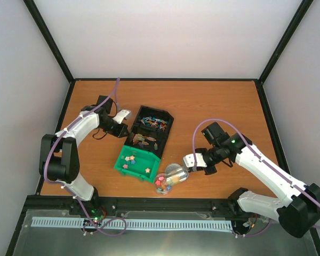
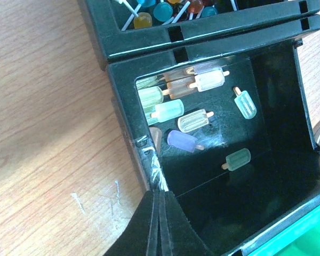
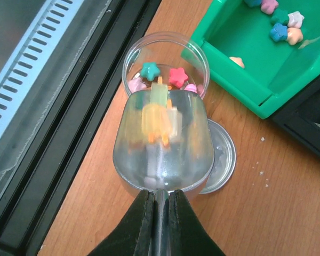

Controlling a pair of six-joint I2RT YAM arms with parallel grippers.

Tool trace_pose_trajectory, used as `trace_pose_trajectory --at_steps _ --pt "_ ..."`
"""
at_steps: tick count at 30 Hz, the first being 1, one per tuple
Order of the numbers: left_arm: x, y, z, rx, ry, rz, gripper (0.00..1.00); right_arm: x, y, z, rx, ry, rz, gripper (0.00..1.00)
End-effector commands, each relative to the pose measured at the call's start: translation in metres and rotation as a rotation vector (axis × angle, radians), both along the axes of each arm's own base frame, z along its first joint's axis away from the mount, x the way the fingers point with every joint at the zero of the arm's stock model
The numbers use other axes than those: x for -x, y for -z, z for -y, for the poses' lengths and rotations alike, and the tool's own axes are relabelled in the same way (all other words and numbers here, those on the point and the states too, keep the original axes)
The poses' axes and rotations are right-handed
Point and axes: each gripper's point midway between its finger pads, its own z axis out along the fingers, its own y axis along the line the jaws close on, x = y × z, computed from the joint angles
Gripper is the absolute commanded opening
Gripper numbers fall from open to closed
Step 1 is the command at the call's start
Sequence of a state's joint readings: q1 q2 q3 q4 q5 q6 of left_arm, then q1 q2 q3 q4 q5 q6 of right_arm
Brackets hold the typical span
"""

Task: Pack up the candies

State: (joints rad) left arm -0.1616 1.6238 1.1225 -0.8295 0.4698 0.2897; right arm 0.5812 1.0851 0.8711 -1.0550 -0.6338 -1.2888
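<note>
Tiny star candies lie in the green bin (image 1: 132,160) and in a clear round tub (image 3: 165,56) near the table's front edge; the star candies (image 3: 177,76) in the tub are red, teal and pink. My right gripper (image 3: 160,194) is shut on the handle of a silver scoop (image 3: 162,154) tipped over the tub, with blurred orange and green pieces in it. A round silver lid (image 3: 224,160) lies under the scoop. My left gripper (image 2: 159,193) is shut, its tips against the left wall of the black tray (image 2: 122,101).
The black tray holds popsicle-shaped pieces (image 2: 194,120) in one compartment and lollipop-like pieces (image 2: 152,13) in the far one. The green bin (image 3: 245,88) abuts the tray's near end. A black rail (image 1: 165,202) runs along the table's front edge, close to the tub.
</note>
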Motion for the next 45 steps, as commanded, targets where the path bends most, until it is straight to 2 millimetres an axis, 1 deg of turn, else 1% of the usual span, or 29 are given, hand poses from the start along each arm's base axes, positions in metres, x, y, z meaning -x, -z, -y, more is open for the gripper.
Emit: trace_pose_trajectory --at_steps 1,5,9,13,16,19,20,22,24,25,26,28,32,34,36,38,39,41,45 --pt "0.037 0.034 -0.021 -0.114 0.017 -0.157 0.01 -0.009 -0.007 -0.005 0.054 0.051 0.029 0.03" --pt "0.037 0.033 -0.021 -0.115 0.022 -0.151 0.01 -0.009 -0.009 -0.006 0.089 0.054 0.055 0.03" --pt "0.04 0.035 -0.025 -0.135 0.035 -0.145 0.01 -0.011 -0.016 -0.007 0.112 0.067 0.052 0.03" --pt "0.045 0.036 -0.028 -0.151 0.055 -0.132 0.01 -0.012 -0.03 -0.009 0.108 0.097 0.032 0.03" --pt "0.048 0.037 -0.029 -0.158 0.066 -0.129 0.01 -0.023 -0.044 -0.016 0.095 0.163 0.017 0.03" --pt "0.05 0.036 -0.031 -0.166 0.075 -0.119 0.01 -0.047 -0.061 -0.029 0.051 0.269 -0.009 0.03" --pt "0.051 0.036 -0.031 -0.167 0.078 -0.118 0.01 -0.06 -0.064 -0.034 0.04 0.314 -0.025 0.03" --pt "0.051 0.034 -0.032 -0.166 0.076 -0.113 0.01 -0.085 -0.078 -0.043 0.006 0.407 -0.05 0.03" --pt "0.049 0.029 -0.031 -0.155 0.067 -0.094 0.01 -0.112 -0.087 -0.048 -0.017 0.49 -0.056 0.03" --pt "0.046 0.025 -0.03 -0.142 0.058 -0.079 0.03 -0.125 -0.09 -0.051 -0.026 0.527 -0.054 0.03" --pt "0.043 0.018 -0.029 -0.127 0.05 -0.057 0.07 -0.137 -0.092 -0.053 -0.03 0.563 -0.056 0.03" --pt "0.037 0.005 -0.024 -0.095 0.037 -0.012 0.19 -0.161 -0.097 -0.057 -0.04 0.616 -0.062 0.03" --pt "0.02 -0.028 -0.014 -0.028 0.009 0.075 0.36 -0.204 -0.095 -0.056 -0.027 0.708 -0.078 0.03" --pt "0.013 -0.043 -0.008 0.013 0.004 0.106 0.45 -0.225 -0.086 -0.055 0.006 0.735 -0.058 0.03" --pt "0.006 -0.054 -0.001 0.057 0.005 0.124 0.5 -0.242 -0.08 -0.055 0.031 0.753 -0.033 0.03" --pt "0.002 -0.062 0.006 0.094 0.012 0.133 0.51 -0.255 -0.077 -0.057 0.053 0.758 -0.027 0.03" --pt "-0.001 -0.062 0.008 0.102 0.013 0.132 0.52 -0.261 -0.078 -0.06 0.054 0.76 -0.024 0.03" --pt "-0.005 -0.06 0.012 0.1 0.021 0.127 0.52 -0.268 -0.072 -0.064 0.073 0.759 -0.036 0.03" --pt "-0.009 -0.044 0.017 0.035 0.037 0.109 0.52 -0.275 -0.057 -0.066 0.135 0.734 -0.041 0.03"
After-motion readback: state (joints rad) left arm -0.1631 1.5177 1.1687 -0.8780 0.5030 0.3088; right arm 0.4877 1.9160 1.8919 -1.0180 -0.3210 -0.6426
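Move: The lollipop tray, the far black one, is about 31 cm ahead of the right hand, 16 cm to its left and 13 cm below. The jar under the held scoop's mouth is some 12 cm left and 4 cm back; its lid is 6 cm left and 3 cm ahead, and the popsicle tray 18 cm ahead and 21 cm left. From the left hand, the popsicle tray's middle is 6 cm right, 1 cm back and 7 cm below. The scoop, still gripped by its handle, tips out its last candies over the jar and is lifted and carried about 27 cm forward and a little left, rising nearly 9 cm, then sinking slightly over the lollipop tray as the right wrist turns some 40 degrees clockwise. The left fingers leave the popsicle tray's near-left wall, dip back, left and down, then return and rise 5 cm above their start, opening halfway. ##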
